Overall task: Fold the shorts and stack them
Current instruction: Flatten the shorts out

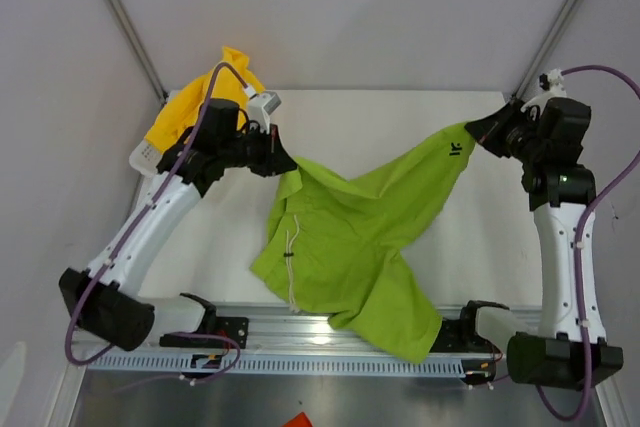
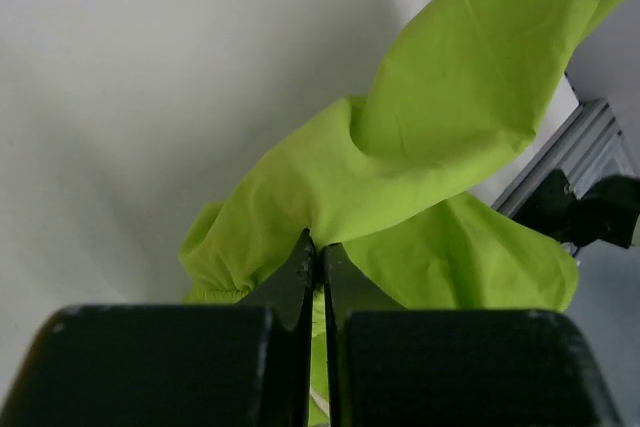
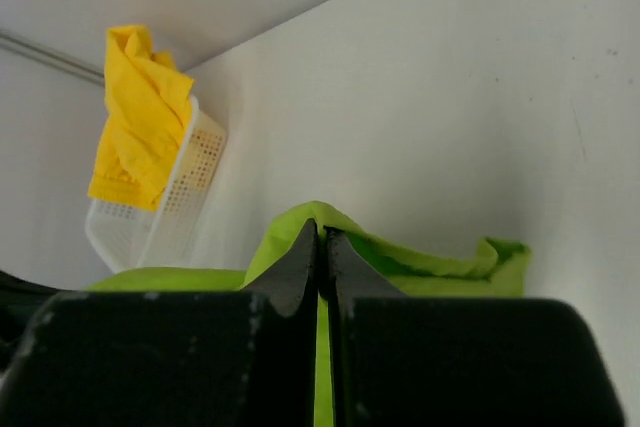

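Observation:
The lime green shorts point(image 1: 350, 237) hang stretched over the table, held up at two corners, with a small dark logo point(image 1: 456, 150) near the right end and a white drawstring point(image 1: 291, 267) dangling at the left. My left gripper point(image 1: 283, 162) is shut on the left corner; its view shows green cloth point(image 2: 400, 177) pinched at the tips point(image 2: 320, 247). My right gripper point(image 1: 487, 132) is shut on the right corner, with a fold of green fabric point(image 3: 400, 257) clamped at the tips point(image 3: 320, 232). The yellow shorts point(image 1: 190, 102) lie heaped in the white basket point(image 3: 175, 212) at the back left.
The lower part of the green shorts drapes over the aluminium rail point(image 1: 300, 332) at the table's near edge, between the arm bases. A red scrap point(image 1: 300, 420) lies below the rail. Walls and frame bars close in the white table point(image 1: 370, 117) at the back.

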Controlling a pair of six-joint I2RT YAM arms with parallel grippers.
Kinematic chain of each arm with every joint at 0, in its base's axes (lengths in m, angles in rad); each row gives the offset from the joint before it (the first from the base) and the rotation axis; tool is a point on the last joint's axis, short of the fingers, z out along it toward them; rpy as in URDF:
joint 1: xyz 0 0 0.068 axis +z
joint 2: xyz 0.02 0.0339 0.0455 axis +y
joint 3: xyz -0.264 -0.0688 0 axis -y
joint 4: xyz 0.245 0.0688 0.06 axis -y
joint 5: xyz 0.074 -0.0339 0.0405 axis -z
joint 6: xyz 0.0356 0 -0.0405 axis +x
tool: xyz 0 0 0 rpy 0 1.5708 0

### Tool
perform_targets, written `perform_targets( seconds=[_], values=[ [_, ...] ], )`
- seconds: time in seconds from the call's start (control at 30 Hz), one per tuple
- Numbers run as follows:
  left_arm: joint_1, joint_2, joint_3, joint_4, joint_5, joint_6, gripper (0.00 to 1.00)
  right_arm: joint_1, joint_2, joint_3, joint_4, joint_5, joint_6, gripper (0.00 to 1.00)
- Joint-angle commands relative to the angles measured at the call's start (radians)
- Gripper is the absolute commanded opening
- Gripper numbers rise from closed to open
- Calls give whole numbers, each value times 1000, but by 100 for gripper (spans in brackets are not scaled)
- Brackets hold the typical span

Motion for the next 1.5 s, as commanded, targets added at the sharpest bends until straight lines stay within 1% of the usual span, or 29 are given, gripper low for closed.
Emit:
perform_targets(
  seconds=[0.0, 0.07, 0.1, 0.17, 0.2, 0.27, 0.3, 0.37, 0.47, 0.5, 0.6, 0.7, 0.73, 0.8, 0.83, 0.87, 0.9, 0.93, 0.97, 1.0, 1.03, 1.07, 1.13, 1.17, 1.23, 1.33, 1.4, 1.43, 1.47],
  values=[
    [46, 85, 12, 226, 76, -107, 0, -122, 60, -70, 268, -164, 123, 0],
    [46, 162, 37, 237, 30, -126, 0, -132, 105, -122, 315, -160, 143, 0],
    [46, 246, 48, 249, 17, -137, 0, -133, 157, -135, 355, -163, 157, 0],
    [46, 329, 98, 272, 22, -141, 0, -135, 203, -155, 398, -160, 171, 0],
    [46, 410, 117, 271, 25, -141, 0, -136, 247, -155, 430, -164, 181, 0],
    [46, 474, 173, 283, 62, -138, 0, -133, 292, -137, 451, -154, 184, 0],
    [46, 515, 210, 291, 62, -137, 0, -132, 336, -124, 457, -152, 184, 0],
    [48, 537, 226, 299, 39, -128, 0, -120, 375, -101, 460, -140, 178, 0],
    [74, 598, 320, 270, 22, -111, 0, -77, 476, -2, 438, -57, 148, 0],
    [74, 598, 336, 269, 22, -111, 0, -77, 476, 23, 440, -49, 148, 0],
    [121, 662, 387, 262, 57, -121, 0, -44, 580, 103, 461, -54, 154, 0],
    [163, 719, 422, 276, 83, -124, 0, -3, 675, 202, 507, -17, 135, 0],
    [179, 741, 475, 266, 88, -120, 0, 0, 712, 266, 516, -22, 140, 0],
    [190, 813, 514, 236, 88, -108, 0, 6, 848, 351, 539, -58, 172, 0],
    [201, 837, 557, 220, 83, -100, 3, 9, 902, 456, 537, -81, 183, 0],
    [206, 888, 604, 185, 77, -92, 15, 12, 1007, 513, 521, -86, 187, 0],
    [209, 908, 643, 173, 59, -91, 24, 23, 1059, 569, 517, -91, 189, 0],
    [216, 923, 657, 167, 48, -89, 35, 29, 1105, 624, 506, -88, 191, 3],
    [218, 934, 678, 164, 33, -91, 60, 34, 1148, 731, 460, -56, 189, 22],
    [219, 937, 693, 164, 17, -92, 72, 37, 1213, 773, 442, -37, 192, 38],
    [219, 934, 700, 168, 2, -89, 98, 42, 1237, 807, 429, -22, 191, 62],
    [219, 928, 710, 174, 0, -88, 99, 43, 1252, 848, 420, -3, 189, 67],
    [219, 902, 724, 171, -25, -81, 99, 48, 1260, 859, 420, 21, 186, 83],
    [219, 890, 739, 168, -30, -72, 99, 49, 1254, 858, 418, 27, 181, 97],
    [219, 853, 756, 164, -42, -65, 99, 51, 1229, 856, 415, 34, 159, 99],
    [218, 784, 732, 170, -33, -45, 99, 54, 1174, 838, 374, 46, 125, 100],
    [207, 747, 706, 168, -39, -20, 99, 52, 1133, 766, 351, 55, 111, 99],
    [190, 717, 672, 156, -58, -3, 99, 52, 1081, 734, 340, 64, 100, 99],
    [181, 703, 660, 151, -109, 0, 99, 51, 1050, 695, 322, 70, 96, 99]
  ],
)
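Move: Out towards the table's far edge lie the spots the two held corners go to: about 29 cm ahead of the left hand, 5 cm to its left and 27 cm below, and some 33 cm straight ahead of the right hand, 35 cm below. The shorts' body hangs about 10 cm back from the left hand, 8 cm to its right and 18 cm lower. The basket with yellow cloth is 16 cm ahead of and 28 cm to the left of the left hand, 20 cm below. Sweeping forward together, both still-shut hands carry the shorts' far corners down and out to the far edge, the left about 26 cm, turning some 15 degrees counter-clockwise, the right about 33 cm. They dip, level off or rise slightly midway, sink again, then open wide near full reach and let go; the left then lifts 8 cm, the right barely. ##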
